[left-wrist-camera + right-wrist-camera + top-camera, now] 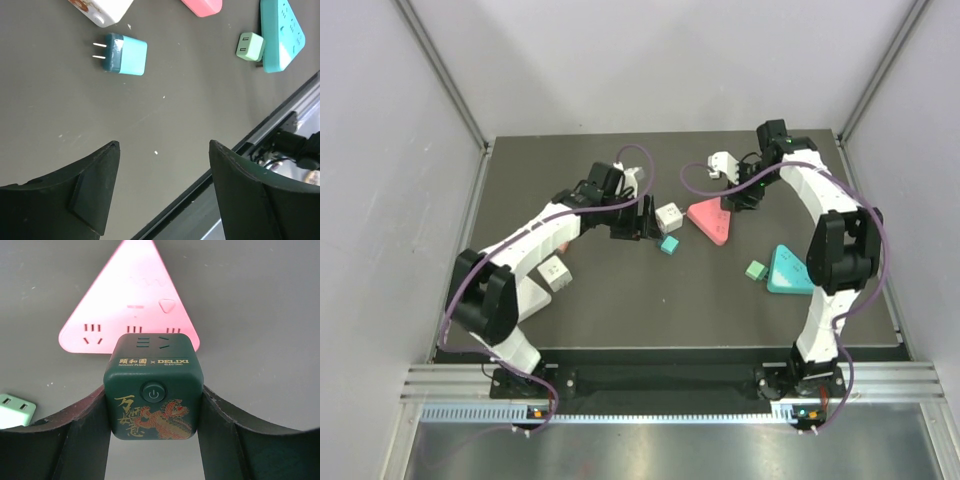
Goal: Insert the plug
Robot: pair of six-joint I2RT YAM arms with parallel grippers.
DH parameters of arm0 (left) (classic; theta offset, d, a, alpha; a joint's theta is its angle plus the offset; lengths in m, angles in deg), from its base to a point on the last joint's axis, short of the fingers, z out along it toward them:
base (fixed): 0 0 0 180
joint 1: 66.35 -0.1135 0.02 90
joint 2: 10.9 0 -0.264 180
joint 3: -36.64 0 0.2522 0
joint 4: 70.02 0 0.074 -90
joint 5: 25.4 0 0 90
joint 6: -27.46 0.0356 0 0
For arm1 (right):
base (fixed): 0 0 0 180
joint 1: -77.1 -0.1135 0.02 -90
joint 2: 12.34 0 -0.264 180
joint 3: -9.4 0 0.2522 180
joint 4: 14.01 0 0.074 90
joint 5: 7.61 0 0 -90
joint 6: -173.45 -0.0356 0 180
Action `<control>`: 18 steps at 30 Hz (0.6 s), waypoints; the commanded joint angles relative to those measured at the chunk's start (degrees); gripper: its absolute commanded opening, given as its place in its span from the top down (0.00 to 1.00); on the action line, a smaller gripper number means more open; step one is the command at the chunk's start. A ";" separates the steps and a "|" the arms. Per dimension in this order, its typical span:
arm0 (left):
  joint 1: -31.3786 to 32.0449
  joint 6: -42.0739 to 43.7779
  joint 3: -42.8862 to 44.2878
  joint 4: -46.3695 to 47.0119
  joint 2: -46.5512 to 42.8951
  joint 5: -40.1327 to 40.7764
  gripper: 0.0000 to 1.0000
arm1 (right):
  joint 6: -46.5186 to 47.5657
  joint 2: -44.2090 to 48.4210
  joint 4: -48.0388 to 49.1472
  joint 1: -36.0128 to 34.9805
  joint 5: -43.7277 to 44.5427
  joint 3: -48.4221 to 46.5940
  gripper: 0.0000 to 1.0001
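Observation:
The plug is teal with two metal prongs and lies flat on the dark mat, also seen from above. My left gripper hovers open just short of it, with nothing between its fingers; in the top view this gripper is beside a white cube socket. My right gripper is shut on a dark green cube socket with a dragon print and a power button. It holds the cube above the pink triangular power strip.
A teal triangular power strip and a light green plug lie at the right. A second white cube sits near the left arm and a white adapter beside it. Grey walls enclose the mat.

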 commanded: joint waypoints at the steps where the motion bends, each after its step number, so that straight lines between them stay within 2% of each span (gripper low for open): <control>1: 0.14 4.86 -0.21 -4.24 -5.94 5.61 0.23 | 7.84 -1.49 -4.25 0.47 -5.95 -4.98 1.00; 8: 0.14 6.18 -6.89 0.15 -12.18 12.74 0.23 | 8.37 -4.84 -6.10 0.65 -6.74 -7.98 1.00; 18: 0.14 7.15 -4.70 -2.84 -13.06 16.62 0.23 | 6.26 -7.91 -5.57 0.82 -5.69 -10.44 1.00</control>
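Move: The right hand still holds the dark green plug; the pink triangular power strip's middle lies about 4 cm to its left, 2 cm back and 7 cm below. On the table, the light green block sits some 13 cm back and 8 cm right of this hand, the white cube about 13 cm left and level with it, and the teal plug 13 cm left and 7 cm back. From the empty left hand the strip is roughly 9 cm ahead, 15 cm right and 10 cm down. Still pinching the green plug, the right hand sinks about 2 cm towards the pink strip's right-hand side, easing roughly 1 cm forward and 1 cm left while turning slightly counter-clockwise. The open left hand backs off about 5 cm to its left, away from the strip, rising a little before partly sinking again, and tilts some 15 degrees. ##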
